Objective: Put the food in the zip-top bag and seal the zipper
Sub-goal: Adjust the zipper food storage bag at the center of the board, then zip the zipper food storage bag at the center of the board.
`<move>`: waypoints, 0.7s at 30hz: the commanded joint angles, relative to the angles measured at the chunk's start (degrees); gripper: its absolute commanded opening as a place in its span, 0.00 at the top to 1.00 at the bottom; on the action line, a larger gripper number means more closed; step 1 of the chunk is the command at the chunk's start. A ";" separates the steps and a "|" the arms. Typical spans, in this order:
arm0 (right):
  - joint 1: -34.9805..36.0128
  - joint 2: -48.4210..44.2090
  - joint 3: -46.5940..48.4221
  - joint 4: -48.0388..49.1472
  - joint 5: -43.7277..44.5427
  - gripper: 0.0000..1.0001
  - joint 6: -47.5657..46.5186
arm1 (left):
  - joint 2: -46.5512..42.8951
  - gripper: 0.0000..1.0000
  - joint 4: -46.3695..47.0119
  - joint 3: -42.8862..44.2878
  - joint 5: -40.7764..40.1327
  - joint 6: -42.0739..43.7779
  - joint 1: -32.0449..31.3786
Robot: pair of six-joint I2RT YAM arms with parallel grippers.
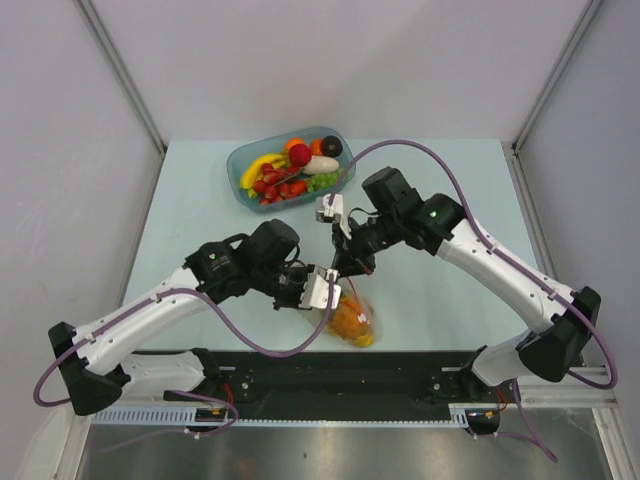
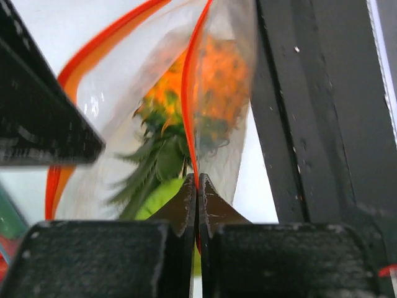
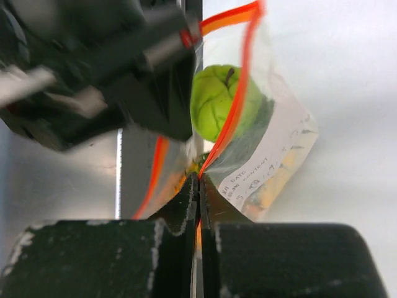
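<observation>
The clear zip-top bag [image 1: 352,318] hangs between both grippers near the table's front edge, and its mouth gapes. Inside it I see food: an orange pineapple piece with green leaves [image 2: 217,81] and a light green fruit [image 3: 214,102]. My left gripper [image 2: 197,179] is shut on one side of the red-orange zipper [image 2: 189,93]. My right gripper [image 3: 200,177] is shut on the zipper [image 3: 239,93] on the opposite side. In the top view the left gripper [image 1: 325,290] and right gripper [image 1: 345,268] stand close together above the bag. More food [image 1: 285,180] lies in the tray.
A teal-blue oval tray [image 1: 240,158] stands at the back centre, holding a banana, red berries, grapes and other toy fruit. A black rail [image 1: 400,370] runs along the near table edge just below the bag. The bag carries a white written label [image 3: 273,161].
</observation>
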 commanded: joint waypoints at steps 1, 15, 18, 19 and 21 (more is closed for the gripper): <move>1.34 1.78 6.47 2.58 -0.03 1.00 -5.17 | -4.05 1.00 13.63 -4.90 -1.69 -13.68 -0.69; -6.01 0.05 6.14 6.44 4.72 0.07 -2.37 | -5.64 1.00 18.92 -8.53 6.30 -25.31 6.69; -12.53 -4.08 4.73 6.36 2.88 0.05 -1.75 | -5.64 1.00 18.31 -8.70 7.27 -24.78 7.57; -13.76 -5.32 4.20 6.19 2.18 0.04 -2.01 | -5.64 1.00 18.04 -8.70 7.18 -24.60 7.57; -16.48 -9.79 2.01 5.31 2.17 0.04 -4.64 | -5.64 1.00 17.78 -8.44 7.10 -24.51 8.10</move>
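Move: The right fingers are already shut on the forward strand of the zipper food storage bag; the bag's middle lies about 5 cm back from them, 1 cm to the right and some 9 cm below. The left fingers already pinch the near strand, with the bag's middle about 7 cm to their right, level fore and aft, 8 cm below. Inside it, the pineapple sits some 8 cm right and 8 cm below the left hand, the green apple 2 cm right and 4 cm below. The food basket is roughly 28 cm ahead and 11 cm left of the right hand. Leftward and slightly forward and up, the right hand first carries its zipper strand some 4-5 cm, then opens wide to let go of it and swings forward and to the right, away from the bag, about 9 cm, turning clockwise and rising at the last. The left hand keeps its pinch on the near strand, easing about 2 cm forward while its wrist turns some 20 degrees counter-clockwise. ##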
